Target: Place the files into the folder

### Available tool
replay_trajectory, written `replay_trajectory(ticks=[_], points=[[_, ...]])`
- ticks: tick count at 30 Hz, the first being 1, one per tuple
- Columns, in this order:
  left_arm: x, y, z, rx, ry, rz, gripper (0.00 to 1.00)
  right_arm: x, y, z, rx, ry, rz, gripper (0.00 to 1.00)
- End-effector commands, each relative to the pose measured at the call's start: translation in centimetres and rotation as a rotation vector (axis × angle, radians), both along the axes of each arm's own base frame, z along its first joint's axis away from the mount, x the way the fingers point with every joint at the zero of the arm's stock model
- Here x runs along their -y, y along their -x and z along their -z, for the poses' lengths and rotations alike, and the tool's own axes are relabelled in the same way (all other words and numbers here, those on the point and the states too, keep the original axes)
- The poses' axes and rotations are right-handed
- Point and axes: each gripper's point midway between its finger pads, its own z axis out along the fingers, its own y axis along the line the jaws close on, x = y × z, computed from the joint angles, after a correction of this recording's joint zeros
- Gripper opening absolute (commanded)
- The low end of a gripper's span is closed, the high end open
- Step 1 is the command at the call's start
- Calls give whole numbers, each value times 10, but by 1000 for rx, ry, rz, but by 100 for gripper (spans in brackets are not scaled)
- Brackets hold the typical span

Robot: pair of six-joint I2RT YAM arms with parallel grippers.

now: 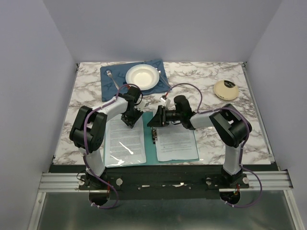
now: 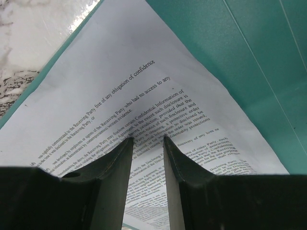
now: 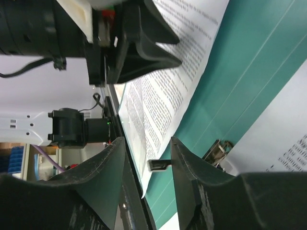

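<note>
The teal folder (image 1: 150, 152) lies open on the marble table, with files on both halves: one printed sheet (image 1: 124, 141) on the left and one (image 1: 176, 141) on the right. My left gripper (image 1: 130, 120) stands open, its fingertips resting on the left sheet (image 2: 124, 86) with nothing between them (image 2: 147, 139). My right gripper (image 1: 154, 120) hovers open over the spine. In the right wrist view a small black lever (image 3: 160, 165) sits between its jaws (image 3: 147, 140), touching the right finger, with the metal clip (image 3: 218, 149) just beside it. The left sheet's edge (image 3: 163, 86) is lifted off the teal cover (image 3: 249, 62).
A dark blue placemat (image 1: 108, 88) at the back carries a white bowl (image 1: 142, 75) and a fork (image 1: 112, 78). A round cream object (image 1: 226, 89) lies at the back right. Grey walls close in the table on three sides.
</note>
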Motion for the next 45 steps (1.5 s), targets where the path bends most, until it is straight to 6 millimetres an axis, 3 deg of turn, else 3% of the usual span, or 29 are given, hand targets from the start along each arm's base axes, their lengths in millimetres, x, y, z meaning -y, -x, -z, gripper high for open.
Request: replay_trajectory(ticks=[1,8,13,16,21,25,27,28,29,30,31,32,33,34,35,40,43,44,45], points=[[-12,-7,-7,41,-55,-1,42,-4,23,-11,15,-46,-61,50],[-13,-8,-9,47,-58,-6,41,-2,38,-11,9,-42,-73,50],[-12,-9,-16,53,-52,-13,43,2,37,-15,34,-19,-54,49],[-7,-11,-31,66,-27,-25,44,2,32,-24,72,1,-41,48],[5,-19,-77,133,53,-41,48,2,20,-46,155,32,-25,46],[18,-14,-104,151,106,-38,56,7,14,-65,233,47,3,42],[26,-16,-114,177,115,-36,60,14,11,-65,266,77,39,35],[30,-15,-116,179,114,-31,63,18,12,-80,332,66,55,29],[37,-14,-115,182,99,-13,65,26,11,-75,351,92,90,16],[42,-13,-115,188,88,-11,66,31,11,-81,382,96,109,10],[46,-17,-121,215,69,-6,73,38,12,-94,453,95,125,6],[50,-19,-124,252,29,11,77,45,11,-93,469,130,153,1],[53,-21,-129,281,19,16,82,52,14,-92,485,148,158,1],[58,-29,-138,326,26,0,98,57,14,-92,521,172,164,1],[61,-32,-140,335,38,-15,99,64,16,-98,538,182,179,1],[69,-51,-135,298,98,-110,99,86,14,-99,543,243,292,1],[82,-56,-147,402,127,-108,99,99,15,-115,525,205,393,1],[87,-53,-167,484,145,-84,98,101,18,-116,527,179,412,1],[91,-52,-174,541,151,-71,89,101,24,-116,530,146,399,1]])
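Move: The right hand, pointing left, has the folder's metal clip about 7 cm back from it and 6 cm below; the right file's middle lies about 12 cm to its right and 8 cm back, on the table. The left hand points down with its tips on the left file, whose middle is some 7 cm back and 3 cm left; the clip is about 12 cm to its right and 5 cm back. Left hand lifts off the left file, opening; right draws 4 cm back, then rises 12 cm rightward, closing. ##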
